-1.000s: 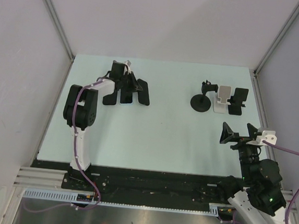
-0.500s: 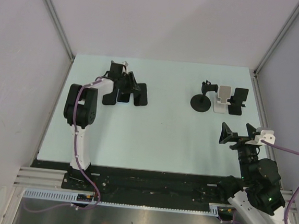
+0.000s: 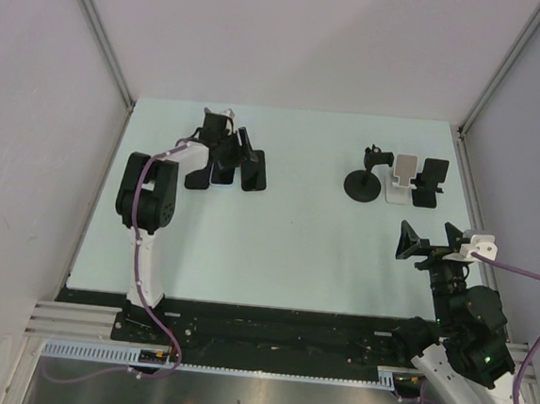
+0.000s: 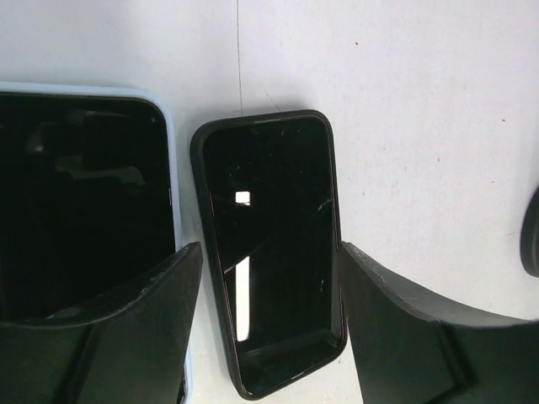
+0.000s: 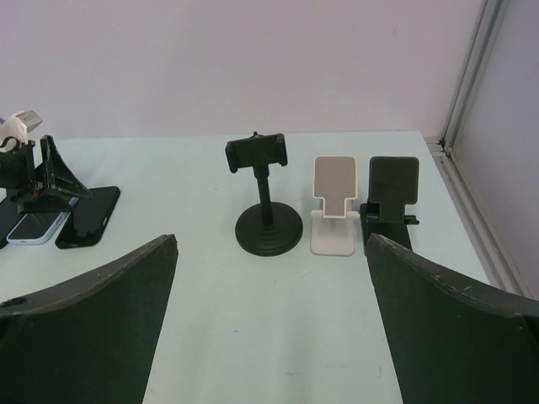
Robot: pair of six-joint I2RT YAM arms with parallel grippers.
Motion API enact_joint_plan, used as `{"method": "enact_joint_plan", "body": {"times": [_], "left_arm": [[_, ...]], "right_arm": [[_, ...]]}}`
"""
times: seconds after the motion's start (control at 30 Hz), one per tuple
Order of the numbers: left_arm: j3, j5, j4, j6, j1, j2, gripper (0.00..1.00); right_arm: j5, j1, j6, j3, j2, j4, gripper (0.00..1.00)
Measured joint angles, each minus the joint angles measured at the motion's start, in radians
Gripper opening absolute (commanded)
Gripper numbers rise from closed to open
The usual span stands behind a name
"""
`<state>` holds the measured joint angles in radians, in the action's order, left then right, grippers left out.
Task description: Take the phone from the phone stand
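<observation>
A black phone [image 4: 269,244] lies flat on the table between the fingers of my open left gripper [image 4: 269,257]. There is a small gap at the left finger [image 4: 135,320], while the right finger [image 4: 413,328] stands right at the phone's edge. From above, this phone [image 3: 254,171] is the rightmost of the three phones by the left gripper [image 3: 234,153]. Three phone stands are at the far right, all with nothing on them: a black round-base stand [image 5: 268,220], a white stand [image 5: 335,206] and a black stand [image 5: 392,192]. My right gripper [image 3: 432,243] hangs wide open, short of the stands.
A phone in a light-blue case [image 4: 84,202] lies close beside the black one, on its left. A third dark phone [image 3: 198,176] lies further left. The enclosure's right wall and rail [image 5: 472,126] run just past the stands.
The left gripper has opened and let go of the black phone, which has settled flat on the table. The right arm has not moved.
</observation>
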<state>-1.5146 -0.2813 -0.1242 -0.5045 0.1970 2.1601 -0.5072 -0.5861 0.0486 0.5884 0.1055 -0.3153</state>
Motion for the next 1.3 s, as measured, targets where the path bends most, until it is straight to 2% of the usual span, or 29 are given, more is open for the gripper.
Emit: {"method": "enact_joint_plan", "body": {"times": [0.07,0.1,0.23,0.5,0.87,1.3], "left_arm": [[0.015,0.05,-0.002,0.005,0.022,-0.024,0.78],[0.024,0.071,-0.005,0.008,0.03,-0.037,0.84],[0.083,0.185,-0.014,0.02,0.072,-0.122,0.95],[0.167,0.327,-0.016,0.055,0.14,-0.235,0.95],[0.164,0.327,-0.026,0.07,0.359,-0.203,0.95],[0.085,0.341,-0.028,0.07,0.383,-0.072,0.95]], "right_arm": [[0.0,0.002,0.0,0.0,0.0,0.0,1.0],[0.0,0.002,0.0,0.0,0.0,0.0,1.0],[0.0,0.002,0.0,-0.002,-0.003,0.001,1.0],[0.001,0.006,0.0,-0.003,-0.012,0.006,1.0],[0.004,0.008,0.0,-0.003,-0.014,0.007,1.0],[0.004,0.008,0.0,-0.003,-0.02,0.007,1.0]]}}
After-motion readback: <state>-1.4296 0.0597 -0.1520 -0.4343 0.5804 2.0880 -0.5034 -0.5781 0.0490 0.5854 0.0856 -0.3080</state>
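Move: The phone my left hand has just laid down lies between my opening left fingers, about 3 cm below and 1 cm ahead of that hand. Level with that phone on the table, the pale-rimmed phone lies about 8 cm to its left and the outer black phone some 17 cm to its left. The round-base stand is roughly 33 cm to my left hand's right, about level fore and aft. From my idle right hand, the laid phone is some 33 cm ahead, 40 cm left and 29 cm down. I spread my left fingers the rest of the way, freeing the laid phone, and lift back about 4 cm as the hand's left side rolls up some 15 degrees. Next I sweep back and about 12 cm right across the phone's right edge, turning slightly clockwise, then sink some 5 cm to the bare table, my left finger ending close beside that edge. ##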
